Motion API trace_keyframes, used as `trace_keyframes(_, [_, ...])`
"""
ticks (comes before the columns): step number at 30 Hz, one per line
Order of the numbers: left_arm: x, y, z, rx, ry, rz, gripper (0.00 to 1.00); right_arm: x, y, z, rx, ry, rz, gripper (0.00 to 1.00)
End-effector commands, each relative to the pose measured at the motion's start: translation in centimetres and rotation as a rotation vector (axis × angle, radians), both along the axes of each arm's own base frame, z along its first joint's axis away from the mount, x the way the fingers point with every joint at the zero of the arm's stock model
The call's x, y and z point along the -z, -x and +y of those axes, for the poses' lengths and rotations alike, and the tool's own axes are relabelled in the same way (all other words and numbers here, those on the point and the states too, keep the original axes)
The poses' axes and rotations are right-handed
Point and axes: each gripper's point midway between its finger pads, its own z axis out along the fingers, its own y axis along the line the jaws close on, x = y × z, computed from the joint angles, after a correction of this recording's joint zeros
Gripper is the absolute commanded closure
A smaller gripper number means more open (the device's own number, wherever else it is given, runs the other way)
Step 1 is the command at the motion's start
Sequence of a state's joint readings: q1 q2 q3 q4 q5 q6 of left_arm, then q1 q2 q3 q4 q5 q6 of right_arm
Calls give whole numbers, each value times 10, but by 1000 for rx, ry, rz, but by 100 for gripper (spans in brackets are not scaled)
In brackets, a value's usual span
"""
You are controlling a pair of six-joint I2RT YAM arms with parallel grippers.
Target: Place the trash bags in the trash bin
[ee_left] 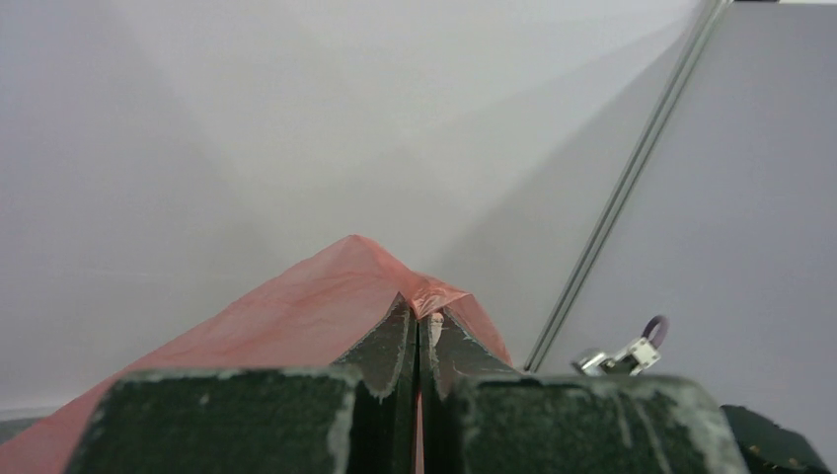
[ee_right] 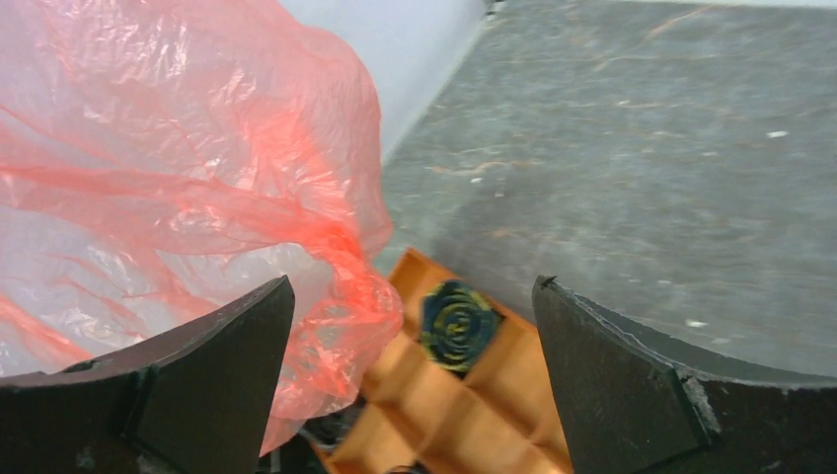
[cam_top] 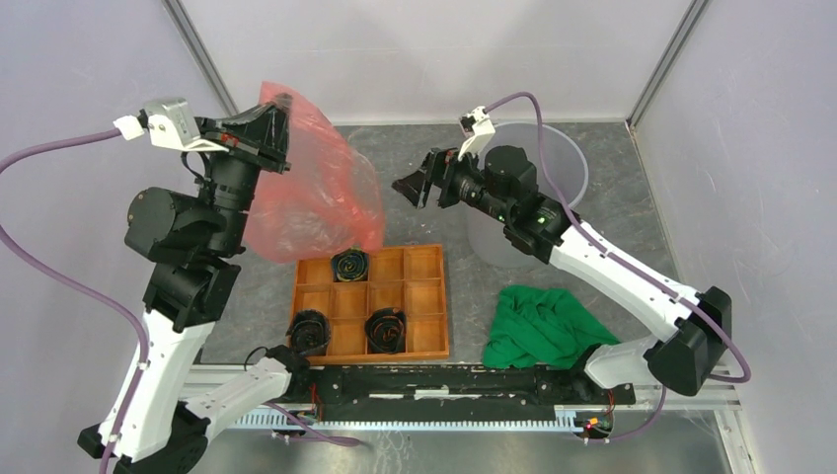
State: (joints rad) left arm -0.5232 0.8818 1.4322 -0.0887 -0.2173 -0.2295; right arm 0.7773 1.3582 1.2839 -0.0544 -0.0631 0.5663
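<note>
The red translucent trash bag (cam_top: 316,188) hangs in the air at the back left, its lower end near the orange tray. My left gripper (cam_top: 277,109) is shut on the bag's top corner; in the left wrist view the red film (ee_left: 326,306) is pinched between the closed jaws of the left gripper (ee_left: 422,318). My right gripper (cam_top: 413,188) is open and empty, just right of the bag, facing it. In the right wrist view the bag (ee_right: 178,178) fills the left side beyond the right gripper (ee_right: 415,296). The light grey trash bin (cam_top: 563,163) stands at the back right, partly hidden by the right arm.
An orange compartment tray (cam_top: 373,301) with three dark rolled items lies at the front centre; it also shows in the right wrist view (ee_right: 464,395). A green cloth (cam_top: 541,326) lies at the front right. Enclosure walls stand all round.
</note>
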Motion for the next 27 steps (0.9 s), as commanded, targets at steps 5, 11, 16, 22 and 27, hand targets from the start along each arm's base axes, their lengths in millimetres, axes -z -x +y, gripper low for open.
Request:
trace_keyframes(5, [-56, 22, -2, 83, 114, -143, 98, -1, 48, 65, -236, -279, 170, 2])
trace_keyframes(11, [-62, 24, -5, 107, 121, -157, 98, 11, 90, 118, -410, -321, 245, 2])
trace_keyframes(16, [-61, 26, -5, 113, 121, -153, 98, 14, 106, 147, -486, -358, 283, 7])
trace_keyframes(22, [-57, 27, -4, 117, 131, -144, 98, -5, 109, 153, -539, -512, 309, 44])
trace_keyframes(27, [-56, 30, -3, 121, 141, -140, 98, -51, 97, 133, -535, -596, 166, 99])
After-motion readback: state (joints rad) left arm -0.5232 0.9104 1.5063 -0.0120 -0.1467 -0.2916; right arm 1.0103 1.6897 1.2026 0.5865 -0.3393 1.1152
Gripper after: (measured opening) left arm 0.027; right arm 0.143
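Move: The red bag hangs from the left hand's shut fingers; its loose gathered side, which the open right hand goes for, is about 15 cm to the right hand's left, 9 cm back and 3 cm lower. From the left hand it is roughly 5 cm right, 5 cm back and 23 cm down. Under the right hand's way, some 33 cm below it, the wooden tray lies 15 cm back and 6 cm left, its far black roll 8 cm back and 10 cm left. The bin stands 20 cm to its right, level with it, 18 cm lower. The red bag's loose gathered side is met by the right hand, which sweeps some 15 cm left and 10 cm back, dipping about 7 cm, while it turns some 30 degrees counter-clockwise and rolls; the fingers then shut and pinch the film as the hand comes up again about 4 cm. The left hand keeps its pinch and lifts about 4 cm. ##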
